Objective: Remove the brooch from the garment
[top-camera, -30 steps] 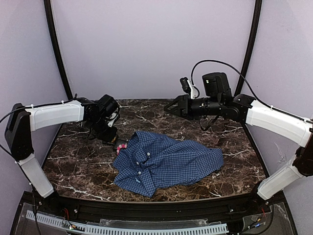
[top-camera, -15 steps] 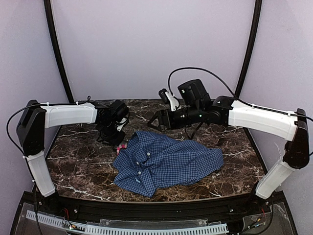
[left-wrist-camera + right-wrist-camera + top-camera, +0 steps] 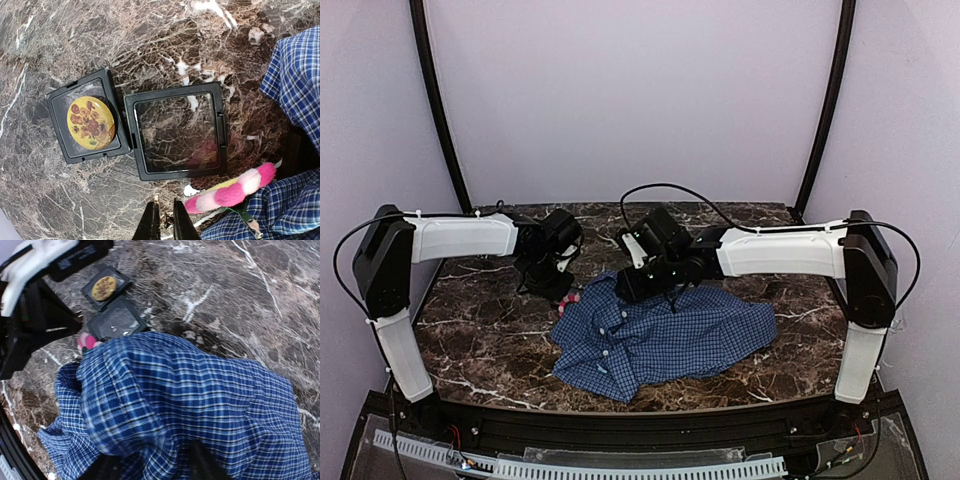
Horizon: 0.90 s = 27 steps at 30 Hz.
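The garment (image 3: 665,335), a blue check shirt, lies crumpled mid-table. The brooch (image 3: 235,190), a fuzzy pink-and-white piece on a green stem, sticks out from the shirt's collar edge (image 3: 295,70) and shows as a pink spot (image 3: 86,341) in the right wrist view. My left gripper (image 3: 166,220) hovers just left of the brooch, its jaws almost together with nothing between them. My right gripper (image 3: 150,466) is low over the shirt (image 3: 190,390), open, with cloth bulging between its dark fingers (image 3: 200,462).
A black tray (image 3: 177,175) lies on the marble beside the collar; one slot holds a yellow sunflower badge (image 3: 91,122), and the larger slot has only a clear cover. The left arm (image 3: 30,315) stands close to the right gripper. Purple walls enclose the table.
The right arm swung from the back of the table down and left onto the shirt by the collar, its jaws changing width. The left gripper edged toward the brooch and stayed shut.
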Motion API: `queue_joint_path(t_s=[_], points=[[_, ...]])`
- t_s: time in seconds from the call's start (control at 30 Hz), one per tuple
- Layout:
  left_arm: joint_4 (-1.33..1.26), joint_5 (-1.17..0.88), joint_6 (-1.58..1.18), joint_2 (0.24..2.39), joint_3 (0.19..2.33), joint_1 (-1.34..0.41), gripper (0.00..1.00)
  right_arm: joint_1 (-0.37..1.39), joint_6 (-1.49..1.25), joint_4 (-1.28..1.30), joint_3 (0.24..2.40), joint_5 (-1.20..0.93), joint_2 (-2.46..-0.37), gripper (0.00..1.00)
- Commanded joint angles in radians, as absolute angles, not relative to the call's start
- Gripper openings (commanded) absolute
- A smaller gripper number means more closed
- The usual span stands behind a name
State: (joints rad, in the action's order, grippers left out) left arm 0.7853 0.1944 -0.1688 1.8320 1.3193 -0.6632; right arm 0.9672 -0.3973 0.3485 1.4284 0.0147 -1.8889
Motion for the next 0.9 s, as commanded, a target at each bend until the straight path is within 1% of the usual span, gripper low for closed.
queue_joint_path(t_s=[0.0, 0.03, 0.07, 0.23, 0.4, 0.87], points=[[0.772, 0.205, -0.179, 1.787, 1.314, -0.663, 0.01, 0.958, -0.451, 0.39, 1.437, 0.169, -1.871, 0.2], [0.772, 0.206, -0.178, 1.796, 1.321, -0.663, 0.01, 0.946, -0.469, 0.391, 1.412, 0.179, -1.852, 0.08], [0.774, 0.206, -0.176, 1.801, 1.325, -0.662, 0.01, 0.931, -0.488, 0.396, 1.386, 0.186, -1.83, 0.0], [0.775, 0.23, -0.164, 1.837, 1.352, -0.661, 0.01, 0.852, -0.537, 0.444, 1.262, 0.246, -1.695, 0.0], [0.77, 0.25, -0.152, 1.863, 1.381, -0.661, 0.01, 0.798, -0.554, 0.478, 1.168, 0.253, -1.577, 0.0], [0.767, 0.3, -0.122, 1.986, 1.455, -0.661, 0.01, 0.792, -0.613, 0.463, 1.159, 0.195, -1.537, 0.0]])
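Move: The garment's raised fold lies right at the right hand's open fingers, 1 cm below and 1 cm ahead. The pink flower on the garment is about 11 cm left of that hand, 1 cm ahead, roughly 8 below. From the left hand, the empty middle box is some 3 cm ahead, 1 right and 5 below. The box with the yellow pin lies 4 cm ahead, 5 left; the flower 1 cm back, 5 right. The garment's raised fold is pinched as the right fingers shut on it, then dragged about 15 cm right and slightly forward, rising a little, away from the boxes; the wrist turns some 25 degrees clockwise, then holds. The left hand, still gripping the small gold-brown brooch, afterwards eases forward and down towards the empty middle box. ##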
